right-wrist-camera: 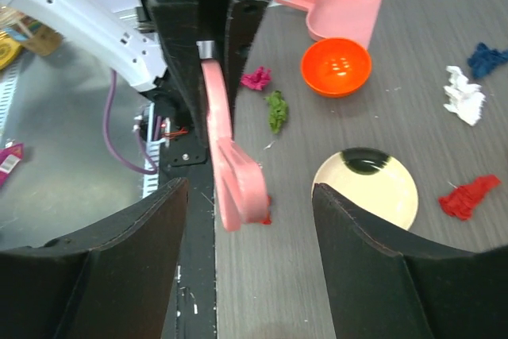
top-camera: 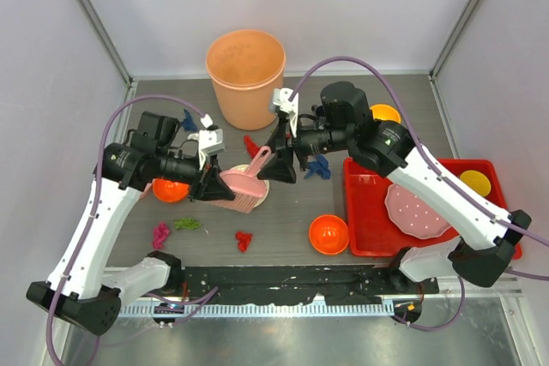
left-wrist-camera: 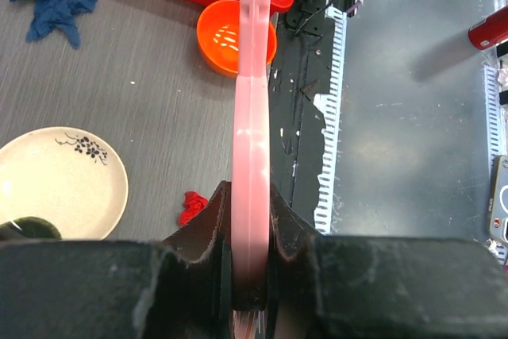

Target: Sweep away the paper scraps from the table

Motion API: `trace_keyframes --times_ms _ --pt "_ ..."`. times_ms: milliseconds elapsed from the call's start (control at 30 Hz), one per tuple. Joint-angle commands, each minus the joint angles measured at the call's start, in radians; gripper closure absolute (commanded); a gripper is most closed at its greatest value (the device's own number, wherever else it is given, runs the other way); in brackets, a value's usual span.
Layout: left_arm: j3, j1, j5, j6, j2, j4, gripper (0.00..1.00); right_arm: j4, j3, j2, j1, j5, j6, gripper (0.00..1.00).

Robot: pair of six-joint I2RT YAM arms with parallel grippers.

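Note:
My left gripper (top-camera: 214, 186) is shut on a pink brush (top-camera: 244, 199), whose handle (left-wrist-camera: 254, 117) runs forward between the jaws. My right gripper (right-wrist-camera: 250, 220) stands open around the handle's looped end (right-wrist-camera: 230, 180), with its fingers (right-wrist-camera: 119, 267) clear of it on both sides. Paper scraps lie on the dark table (top-camera: 283, 212): magenta (top-camera: 160, 233), green (top-camera: 187, 224), red (top-camera: 244, 239), red (top-camera: 250, 143) and blue (top-camera: 317, 167). The right wrist view also shows a white scrap (right-wrist-camera: 463, 94). The pink dustpan (right-wrist-camera: 343, 9) lies beyond an orange bowl (right-wrist-camera: 336, 67).
An orange bucket (top-camera: 246, 75) stands at the back. On the right a red tray (top-camera: 364, 212) holds a pink plate (top-camera: 416, 212) and a yellow bowl (top-camera: 474, 182). An orange bowl (top-camera: 328, 233) sits beside the tray. A cream plate (right-wrist-camera: 365, 188) lies under the arms.

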Motion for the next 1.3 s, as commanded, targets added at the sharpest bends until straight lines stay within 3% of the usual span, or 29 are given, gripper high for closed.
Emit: trace_keyframes --times_ms 0,67,100,200,567,667,700,833,867,900,933,1000,1100,1267 --pt "0.014 0.0 0.016 0.012 0.011 0.017 1.0 0.019 0.06 0.023 0.007 -0.104 0.025 0.34" --pt "0.019 0.0 0.012 0.01 0.017 0.022 1.0 0.043 0.063 0.035 0.007 -0.117 0.045 0.4" --pt "0.02 0.002 0.015 0.007 0.017 0.022 1.0 0.05 0.065 0.036 0.007 -0.115 0.049 0.52" --pt "0.022 0.002 0.021 0.007 0.019 0.023 1.0 0.05 0.065 0.038 0.008 -0.089 0.046 0.69" --pt "0.008 -0.006 -0.005 0.012 0.02 0.022 1.0 0.082 0.054 0.058 0.007 -0.141 0.06 0.72" --pt "0.02 -0.007 -0.008 0.021 0.022 0.011 1.0 0.093 0.056 0.059 0.007 -0.147 0.066 0.87" --pt "0.023 -0.007 -0.008 0.021 0.022 0.009 1.0 0.093 0.056 0.059 0.007 -0.15 0.066 0.98" --pt "0.016 -0.009 -0.017 0.012 0.02 0.017 1.0 0.094 0.039 0.04 0.007 -0.114 0.056 0.99" --pt "0.008 -0.01 -0.06 -0.011 0.019 0.034 0.93 0.094 0.03 0.026 0.008 -0.077 0.059 0.99" --pt "-0.013 -0.01 -0.092 -0.045 0.017 0.093 0.59 0.094 0.026 0.018 0.005 -0.027 0.065 0.99" --pt "-0.026 -0.009 -0.141 -0.124 0.01 0.129 0.39 0.094 0.02 0.012 0.004 0.112 0.083 0.99" --pt "-0.047 -0.009 -0.281 -0.177 0.005 0.201 0.14 0.096 -0.006 -0.007 -0.011 0.236 0.105 0.99" --pt "-0.05 -0.009 -0.426 -0.249 0.011 0.267 0.01 0.146 -0.073 -0.034 -0.099 0.31 0.198 0.99" --pt "-0.029 -0.009 -0.589 -0.355 0.054 0.33 0.0 0.159 -0.153 -0.06 -0.174 0.531 0.246 0.99"
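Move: Between the right hand's open fingers pokes the brush handle, its middle about 5 cm to the left, 2 cm back and 3 cm lower. The left hand, still gripping the brush at the head end, has that handle some 6 cm to its right, 2 cm ahead and 4 cm higher. From the right hand, the plate lies roughly 12 cm ahead, 9 cm left and 35 cm below; the blue scrap, as far down, is about 18 cm ahead and 12 cm right. Easing a couple of centimetres left and back, the right hand shuts its fingers on the brush handle while the left keeps holding the head end nearly still. Then the left opens wide, lets go and travels about 7 cm forward, sinking slightly and turning counter-clockwise, as the right carries the brush some 10 cm forward and to the right, a little down, swinging clockwise about 30 degrees. ##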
